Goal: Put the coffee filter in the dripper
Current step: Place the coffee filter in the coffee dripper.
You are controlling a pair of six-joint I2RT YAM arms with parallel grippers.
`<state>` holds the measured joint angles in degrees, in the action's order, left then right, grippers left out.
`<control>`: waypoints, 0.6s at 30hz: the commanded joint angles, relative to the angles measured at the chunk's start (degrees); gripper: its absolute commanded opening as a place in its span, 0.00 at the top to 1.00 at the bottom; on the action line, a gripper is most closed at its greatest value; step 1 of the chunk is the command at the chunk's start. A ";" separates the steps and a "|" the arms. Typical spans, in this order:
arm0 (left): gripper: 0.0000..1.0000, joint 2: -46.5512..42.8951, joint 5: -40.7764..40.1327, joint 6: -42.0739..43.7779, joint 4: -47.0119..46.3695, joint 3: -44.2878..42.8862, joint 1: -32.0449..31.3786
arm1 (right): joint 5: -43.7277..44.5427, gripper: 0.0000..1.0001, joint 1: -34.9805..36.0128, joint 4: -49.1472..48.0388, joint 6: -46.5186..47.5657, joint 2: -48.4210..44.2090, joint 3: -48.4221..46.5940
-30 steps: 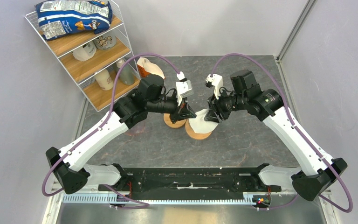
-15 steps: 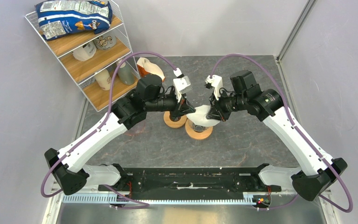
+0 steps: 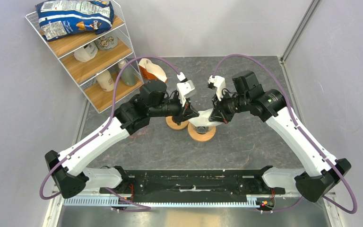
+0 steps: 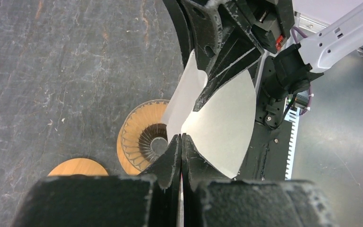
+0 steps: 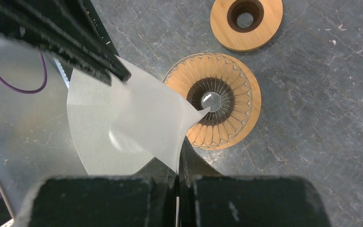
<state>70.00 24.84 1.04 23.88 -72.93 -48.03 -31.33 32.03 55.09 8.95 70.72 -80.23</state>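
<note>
The coffee filter (image 3: 202,117) is a cream-white paper cone, held up between both grippers just above the dripper (image 3: 202,134). My left gripper (image 3: 192,115) is shut on one edge of the filter (image 4: 227,118), its tips (image 4: 181,138) pinching the paper. Opposite it, my right gripper (image 3: 214,115) is shut on the other edge, the paper caught between its tips (image 5: 179,152). The filter (image 5: 123,118) bulges open, its point hanging over the dripper's ribbed glass centre (image 5: 213,101). In the left wrist view the dripper (image 4: 139,137) lies partly behind the paper.
A bare wooden ring (image 3: 175,124) lies just left of the dripper, also visible as a ring (image 5: 246,19) in the right wrist view. An orange-and-white packet (image 3: 152,70) stands behind. A wire shelf (image 3: 87,59) holding a chip bag (image 3: 75,16) and bottles fills the back left corner.
My right gripper has closed from half open onto the filter's edge. The filter now spreads between both grippers over the dripper.
</note>
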 commanded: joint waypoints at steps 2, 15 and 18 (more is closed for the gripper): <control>0.98 0.23 -4.14 -3.33 -0.86 0.24 -0.85 | -0.37 1.00 0.04 1.28 -4.67 3.13 -3.74; 0.98 3.63 -8.05 -8.16 0.72 2.74 -0.84 | 5.00 0.54 1.54 -1.38 -5.81 5.13 0.88; 0.98 4.53 -8.69 -8.44 -0.04 3.58 -0.84 | 6.53 0.45 1.54 -3.14 -5.91 5.13 2.52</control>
<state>73.54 17.91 -4.93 25.21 -70.28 -48.64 -27.64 33.32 54.96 3.27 76.05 -79.44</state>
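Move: The dripper, on its wood-collared carafe, lies about 17 cm below the left hand, some 2 cm ahead and 2 cm to its right; from the right hand it is roughly 2 cm ahead, 4 cm left and 13 cm below. Both hands already pinch the white filter above it. The other wooden stand is about 7 cm ahead, 10 cm left and 5 cm below the dripper. The left hand keeps its pinch on the filter's edge and, easing forward a centimetre or so, sinks about 5 cm towards the dripper, ever faster, its wrist turning some 10 degrees so that the fingers tip down a little and swing forward. The right hand goes down with it about 3.5 cm, drifting slightly forward, and partway down spreads its shut fingers to about half open, giving up its pinch and leaving them either side of the paper. ##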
